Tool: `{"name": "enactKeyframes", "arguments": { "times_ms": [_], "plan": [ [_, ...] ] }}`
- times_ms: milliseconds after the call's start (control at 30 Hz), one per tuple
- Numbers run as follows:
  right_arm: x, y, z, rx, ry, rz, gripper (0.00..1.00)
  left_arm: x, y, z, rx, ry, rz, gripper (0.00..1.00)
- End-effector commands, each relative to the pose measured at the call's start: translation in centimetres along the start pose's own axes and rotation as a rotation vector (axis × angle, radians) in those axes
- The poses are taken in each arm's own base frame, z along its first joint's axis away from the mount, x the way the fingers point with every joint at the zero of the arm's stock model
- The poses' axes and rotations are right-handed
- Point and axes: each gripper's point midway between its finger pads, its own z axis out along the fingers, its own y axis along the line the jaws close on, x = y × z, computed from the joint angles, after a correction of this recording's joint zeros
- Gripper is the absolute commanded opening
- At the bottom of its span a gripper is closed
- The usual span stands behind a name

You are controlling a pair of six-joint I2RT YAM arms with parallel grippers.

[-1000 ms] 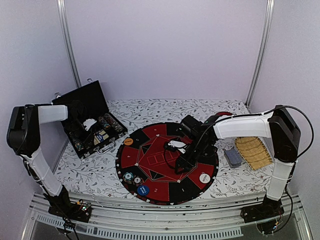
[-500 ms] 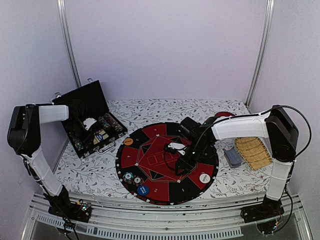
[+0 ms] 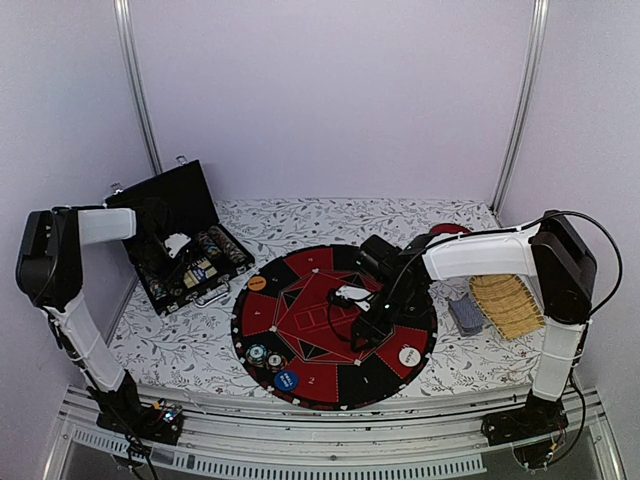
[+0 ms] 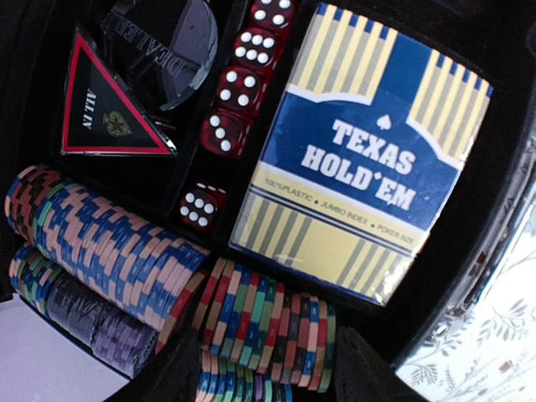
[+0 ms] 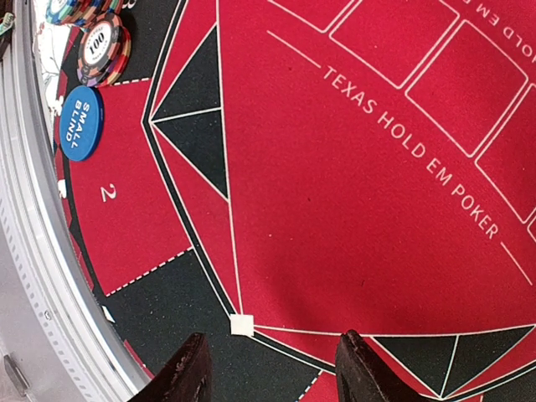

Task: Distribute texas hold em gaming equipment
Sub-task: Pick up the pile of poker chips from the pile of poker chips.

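My left gripper (image 4: 268,370) reaches into the open black case (image 3: 170,205). Its fingers stand at the two ends of a row of striped poker chips (image 4: 268,322) lying on edge; whether they press on it I cannot tell. A Texas Hold'em card box (image 4: 360,159) lies just beyond. My right gripper (image 5: 270,368) hangs open and empty over the round red and black poker mat (image 5: 352,193). On the mat's near-left rim sit chips (image 5: 102,52) and a blue small-blind disc (image 5: 80,123). An orange disc (image 3: 257,283) and a white disc (image 3: 409,355) also lie on it.
The case also holds red dice (image 4: 239,84), a clear dealer disc (image 4: 163,46), an all-in triangle (image 4: 109,117) and more chip rows (image 4: 100,251). A grey-blue card deck (image 3: 465,313), a straw slatted mat (image 3: 507,305) and a dark red plate (image 3: 450,230) lie right of the poker mat.
The right gripper has drifted a little toward the near left over the poker mat. The left arm has stayed at the case, barely shifting.
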Motion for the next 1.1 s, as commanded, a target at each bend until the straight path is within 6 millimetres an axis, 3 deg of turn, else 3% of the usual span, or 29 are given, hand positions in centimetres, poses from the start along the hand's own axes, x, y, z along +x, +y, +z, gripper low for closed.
{"name": "enactKeyframes", "arguments": {
  "times_ms": [0, 267, 667, 1067],
  "plan": [
    [0.3, 0.0, 0.5, -0.002, 0.021, -0.007, 0.53, 2.1, -3.2, 2.6, 0.152, 0.055, 0.010, 0.55],
    [0.5, 0.1, 0.5, -0.004, 0.026, -0.005, 0.53, 2.6, -3.7, 2.8, 0.178, 0.078, -0.003, 0.55],
    [0.3, 0.2, 0.6, -0.007, 0.028, -0.007, 0.53, 3.4, -3.5, 3.2, 0.138, 0.105, 0.009, 0.79],
    [0.4, 0.2, 0.7, -0.006, 0.036, -0.009, 0.53, 3.6, -3.1, 3.6, 0.117, 0.121, 0.010, 0.80]
  ]
}}
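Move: Between the left hand's spread fingers stands the short pile of multicoloured poker chips, its middle only about 1 cm ahead, 1 cm to the right and 1 cm below. The blue-and-yellow card deck lies roughly 4 cm ahead and 7 cm to the right, the red dice about 8 cm ahead and 3 cm right, and the pink-blue chip row some 6 cm ahead and 2 cm left. From the right hand, the pile is about 17 cm ahead and 45 cm left. Staying down in the case, the left hand holds its half-open fingers around the ends of the chip pile, then opens them by about a quarter of their range, easing off the end chips. As they spread, the hand shifts barely half a centimetre back and to the right along the pile, still pointing down, and then stops with the chips between the fingers. ##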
